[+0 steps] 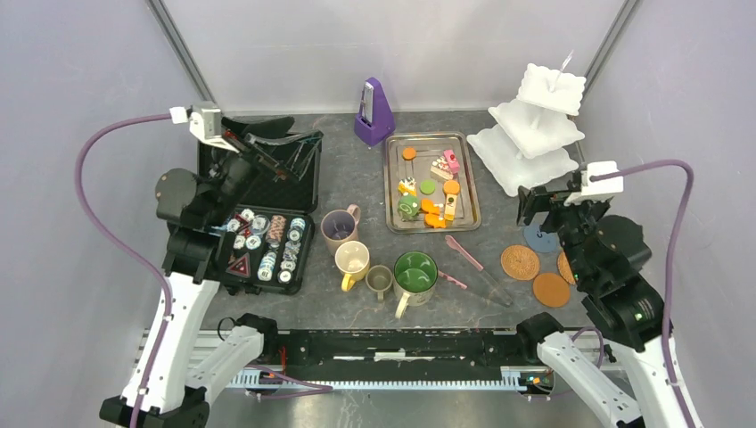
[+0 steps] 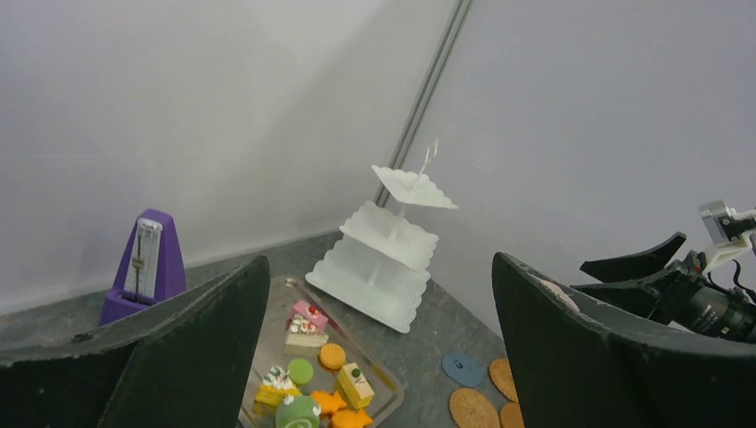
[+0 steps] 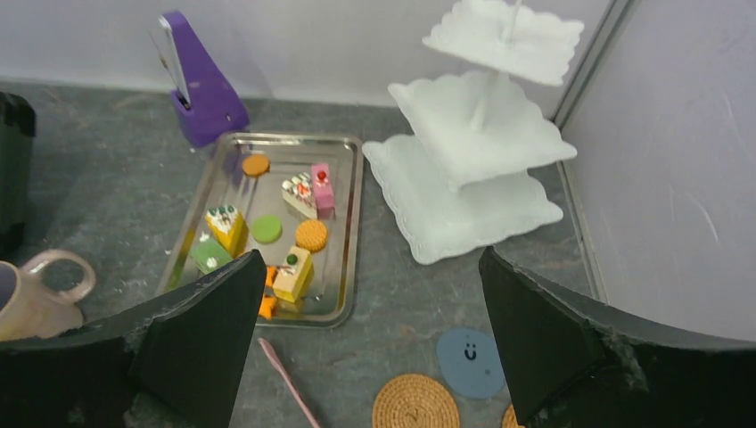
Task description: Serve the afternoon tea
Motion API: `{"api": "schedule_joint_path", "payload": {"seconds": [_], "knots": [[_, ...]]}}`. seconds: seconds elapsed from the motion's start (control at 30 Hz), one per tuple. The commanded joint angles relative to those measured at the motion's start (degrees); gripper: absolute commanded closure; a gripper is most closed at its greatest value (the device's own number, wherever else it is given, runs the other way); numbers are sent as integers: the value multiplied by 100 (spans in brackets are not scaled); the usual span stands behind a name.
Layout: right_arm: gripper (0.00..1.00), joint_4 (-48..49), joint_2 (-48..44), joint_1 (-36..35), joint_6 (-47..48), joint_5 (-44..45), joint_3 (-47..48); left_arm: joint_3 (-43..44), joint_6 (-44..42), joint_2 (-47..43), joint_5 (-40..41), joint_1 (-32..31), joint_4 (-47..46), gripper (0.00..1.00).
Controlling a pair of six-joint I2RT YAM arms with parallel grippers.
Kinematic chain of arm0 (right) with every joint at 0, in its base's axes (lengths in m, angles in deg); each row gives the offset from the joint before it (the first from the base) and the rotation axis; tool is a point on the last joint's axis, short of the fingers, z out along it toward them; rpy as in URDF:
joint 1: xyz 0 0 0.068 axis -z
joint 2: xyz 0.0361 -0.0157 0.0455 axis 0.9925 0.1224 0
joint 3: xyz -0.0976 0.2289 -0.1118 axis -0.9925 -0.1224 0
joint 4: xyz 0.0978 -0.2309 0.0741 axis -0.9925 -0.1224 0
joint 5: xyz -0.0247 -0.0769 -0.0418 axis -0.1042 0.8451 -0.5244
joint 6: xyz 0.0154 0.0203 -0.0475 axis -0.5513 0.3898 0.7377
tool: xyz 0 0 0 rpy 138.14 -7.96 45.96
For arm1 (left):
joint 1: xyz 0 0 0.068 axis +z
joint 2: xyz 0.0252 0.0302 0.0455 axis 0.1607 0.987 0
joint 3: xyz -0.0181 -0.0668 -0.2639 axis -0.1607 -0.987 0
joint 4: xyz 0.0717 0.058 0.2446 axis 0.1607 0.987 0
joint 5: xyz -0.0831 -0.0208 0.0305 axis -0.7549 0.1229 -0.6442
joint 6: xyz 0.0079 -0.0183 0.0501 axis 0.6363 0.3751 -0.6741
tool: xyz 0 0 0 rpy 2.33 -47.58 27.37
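Note:
Small toy pastries (image 1: 428,192) lie in a steel tray (image 1: 389,183) at the table's middle; the right wrist view shows them (image 3: 292,270) too. The white three-tier stand (image 1: 533,125) is at the back right, bare. Mauve (image 1: 339,227), yellow (image 1: 351,261), olive (image 1: 380,281) and big green (image 1: 414,275) mugs cluster near the front. Cork coasters (image 1: 520,262) lie at the right. My left gripper (image 1: 290,150) hangs open and bare over the black case. My right gripper (image 1: 533,207) hovers open above the coasters (image 3: 414,406), with nothing between its fingers.
A purple metronome (image 1: 374,111) stands behind the tray. An open black case (image 1: 263,241) of poker chips lies at the left. Pink tongs (image 1: 464,252) rest between the mugs and the coasters. A blue smiley coaster (image 1: 539,239) lies under my right gripper.

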Motion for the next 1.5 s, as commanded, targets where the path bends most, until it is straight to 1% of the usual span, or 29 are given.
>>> {"api": "schedule_joint_path", "payload": {"seconds": [0.0, 0.13, 0.27, 0.3, 0.4, 0.5, 0.57, 0.63, 0.77, 0.97, 1.0, 1.17, 1.33, 1.4, 1.47], "knots": [[2, -387, 299, 27, -238, 422, -135, -228, -430, 238, 85, -133, -247, 0], [2, -691, 711, 27, 15, 186, -419, -419, -461, 440, 23, -178, -254, 0], [2, -1132, 1458, 26, 250, -615, -770, -640, -519, 456, -22, -236, -247, 0], [2, -1208, 1688, 27, 471, -879, -846, -674, -564, 435, 18, -259, -219, 0], [2, -1290, 2294, 19, 544, -1270, -1219, -717, -682, 411, 124, -337, -131, 0], [2, -1201, 2713, -66, 435, -1420, -1412, -821, -719, 341, 207, -438, -131, 0], [2, -1149, 2877, -126, 311, -1316, -1450, -858, -754, 311, 225, -501, -131, 0], [2, -1035, 3005, -190, 162, -1421, -1618, -877, -755, 298, 210, -531, -166, 0], [2, -645, 3313, -470, -49, -1412, -1990, -896, -759, 272, 251, -560, -171, 0], [1, 4, 3743, -498, -223, -1353, -2206, -922, -788, 185, 301, -642, -175, 0], [6, 102, 3794, -499, -275, -1341, -2263, -930, -805, 170, 337, -656, -167, 0], [27, 437, 3982, -495, -438, -1425, -2553, -940, -816, 123, 367, -720, -166, 0], [46, 581, 4014, -499, -508, -1431, -2749, -945, -819, 94, 382, -760, -166, 0], [56, 573, 4001, -499, -523, -1411, -2751, -948, -820, 80, 397, -769, -166, 0], [63, 572, 3973, -504, -537, -1382, -2755, -948, -817, 74, 410, -779, -166, 0]]}}
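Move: The tongs' near arm, where the pink part meets the metal, lies about 6 cm left, 2 cm back and some 36 cm below the right hand. A brown woven coaster lies almost straight below that hand, about 1 cm right; the green mug stands about 19 cm left and 3 cm back, and the pastry tray's middle lies 16 cm left and 17 cm ahead. From the left hand, the tongs lie about 30 cm right, 5 cm back and 49 cm down. Plunging about 36 cm to the tongs, the right hand drifts some 6 cm left and tips its forward-pointing fingers down about 60 degrees. Near the table it slows and its wide-open fingers close to under half, straddling the tongs' arm. The empty left hand, still wide open, sinks some 8 cm and shifts slightly right, its early forward reach partly taken back. ##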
